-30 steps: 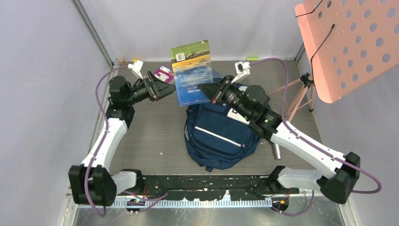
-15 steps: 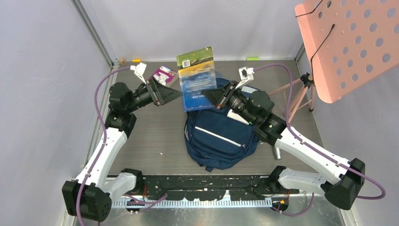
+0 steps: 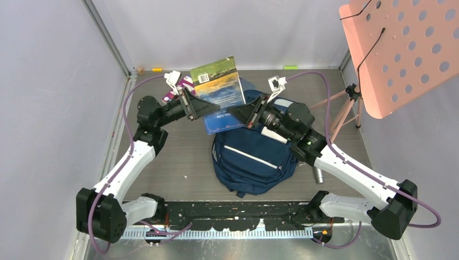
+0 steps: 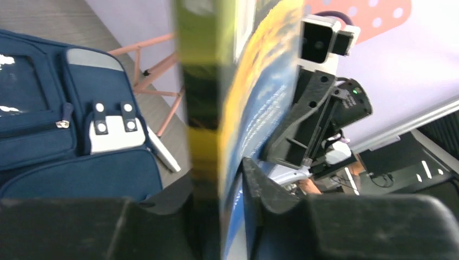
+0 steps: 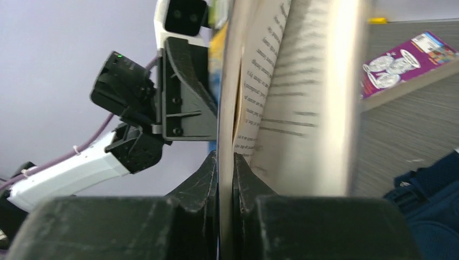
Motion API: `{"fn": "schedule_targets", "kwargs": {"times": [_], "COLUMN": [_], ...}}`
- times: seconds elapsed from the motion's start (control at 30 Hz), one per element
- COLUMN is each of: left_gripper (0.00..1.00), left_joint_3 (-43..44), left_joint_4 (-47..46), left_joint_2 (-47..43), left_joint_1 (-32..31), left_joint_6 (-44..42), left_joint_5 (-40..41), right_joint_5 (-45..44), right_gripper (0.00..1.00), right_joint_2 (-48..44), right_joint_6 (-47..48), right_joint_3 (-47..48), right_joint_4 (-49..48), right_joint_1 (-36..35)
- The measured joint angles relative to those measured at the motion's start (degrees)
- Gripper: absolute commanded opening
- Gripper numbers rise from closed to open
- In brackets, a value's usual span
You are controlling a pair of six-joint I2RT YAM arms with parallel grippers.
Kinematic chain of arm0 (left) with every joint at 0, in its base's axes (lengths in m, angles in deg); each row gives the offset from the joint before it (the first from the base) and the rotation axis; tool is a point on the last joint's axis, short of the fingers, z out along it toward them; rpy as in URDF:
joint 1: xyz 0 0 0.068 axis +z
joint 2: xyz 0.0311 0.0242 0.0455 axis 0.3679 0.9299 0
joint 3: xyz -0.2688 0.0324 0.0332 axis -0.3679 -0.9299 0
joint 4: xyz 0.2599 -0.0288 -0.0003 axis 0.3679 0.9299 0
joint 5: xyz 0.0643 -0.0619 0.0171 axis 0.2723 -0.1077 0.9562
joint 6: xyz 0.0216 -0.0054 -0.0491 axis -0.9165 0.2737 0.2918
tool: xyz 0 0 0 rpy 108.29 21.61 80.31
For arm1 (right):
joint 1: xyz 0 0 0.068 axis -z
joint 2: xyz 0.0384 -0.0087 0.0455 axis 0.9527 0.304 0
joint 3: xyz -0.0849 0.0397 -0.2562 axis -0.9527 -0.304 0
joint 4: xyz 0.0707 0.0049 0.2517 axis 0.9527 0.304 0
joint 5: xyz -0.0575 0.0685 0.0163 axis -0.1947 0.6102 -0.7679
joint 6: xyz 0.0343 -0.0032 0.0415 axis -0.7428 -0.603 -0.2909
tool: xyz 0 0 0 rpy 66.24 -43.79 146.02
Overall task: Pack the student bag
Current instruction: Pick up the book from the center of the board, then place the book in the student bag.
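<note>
The student bag, a navy backpack with a pale stripe, lies on the table between the arms; it also shows in the left wrist view and at the right wrist view's corner. A paperback book with a green, yellow and blue cover is held upright above the bag's far end. My left gripper grips its spine edge, one finger pressed to each side, jaws shut on it. My right gripper pinches the book's cover edge, and the loose pages fan open beside it.
A purple printed booklet lies behind the left gripper. A pink perforated board on a tripod overhangs the back right. A silver cylinder lies right of the bag, a white stick against it. Walls enclose the table.
My left arm swung right to the book and its jaws closed on the spine edge. The book tilted and shifted slightly left. The right gripper kept its hold.
</note>
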Motion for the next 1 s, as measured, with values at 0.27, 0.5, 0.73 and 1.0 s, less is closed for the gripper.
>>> {"fn": "schedule_targets", "kwargs": {"times": [0.27, 0.5, 0.73, 1.0], "left_gripper": [0.0, 0.0, 0.0, 0.0], "left_joint_3": [-1.9, 2.9, 3.7, 3.6], "left_joint_4": [8.7, 36.9, 49.2, 53.6], "left_joint_2": [-1.5, -2.8, -4.6, -5.6], "left_joint_1": [1.2, 9.4, 13.6, 14.6], "left_joint_6": [-7.8, -31.0, -43.7, -48.1], "left_joint_5": [0.1, 6.1, 21.8, 29.0], "right_joint_5": [-0.1, -4.3, -16.6, -26.6], "right_gripper": [0.79, 0.82, 0.82, 0.79], "right_joint_2": [-2.6, -8.5, -0.6, 14.6], "right_joint_6": [10.3, 22.1, 29.6, 34.9], "right_joint_3": [-0.2, -3.4, -4.5, -3.3], "right_joint_4": [15.9, 33.1, 41.7, 43.5], "right_joint_1": [-0.3, -3.3, -13.5, -20.0]}}
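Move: Between the two hands hangs the blue and yellow book, still gripped by the right fingers, its middle about 3 cm right of, 4 cm ahead of and 3 cm above the left hand. On the table, some 35 cm below that hand, the purple book lies about 28 cm ahead and 8 cm left, the dark blue book 28 cm ahead and 10 cm right. From the right hand, the held book's middle is 5 cm left, 4 cm ahead and 3 cm up; the backpack is roughly 33 cm below, 7 cm ahead and 9 cm right. Closing its half-open fingers on the book's left edge, the left hand pinches it before the right fingers open and release the other side. The left then carries the book about 16 cm left, 15 cm down and a little forward, rolling its left side up and turning counter-clockwise. The right sinks some 28 cm towards the backpack, slightly back and right, rolling about 75 degrees until its wide-open fingers point mostly down. ##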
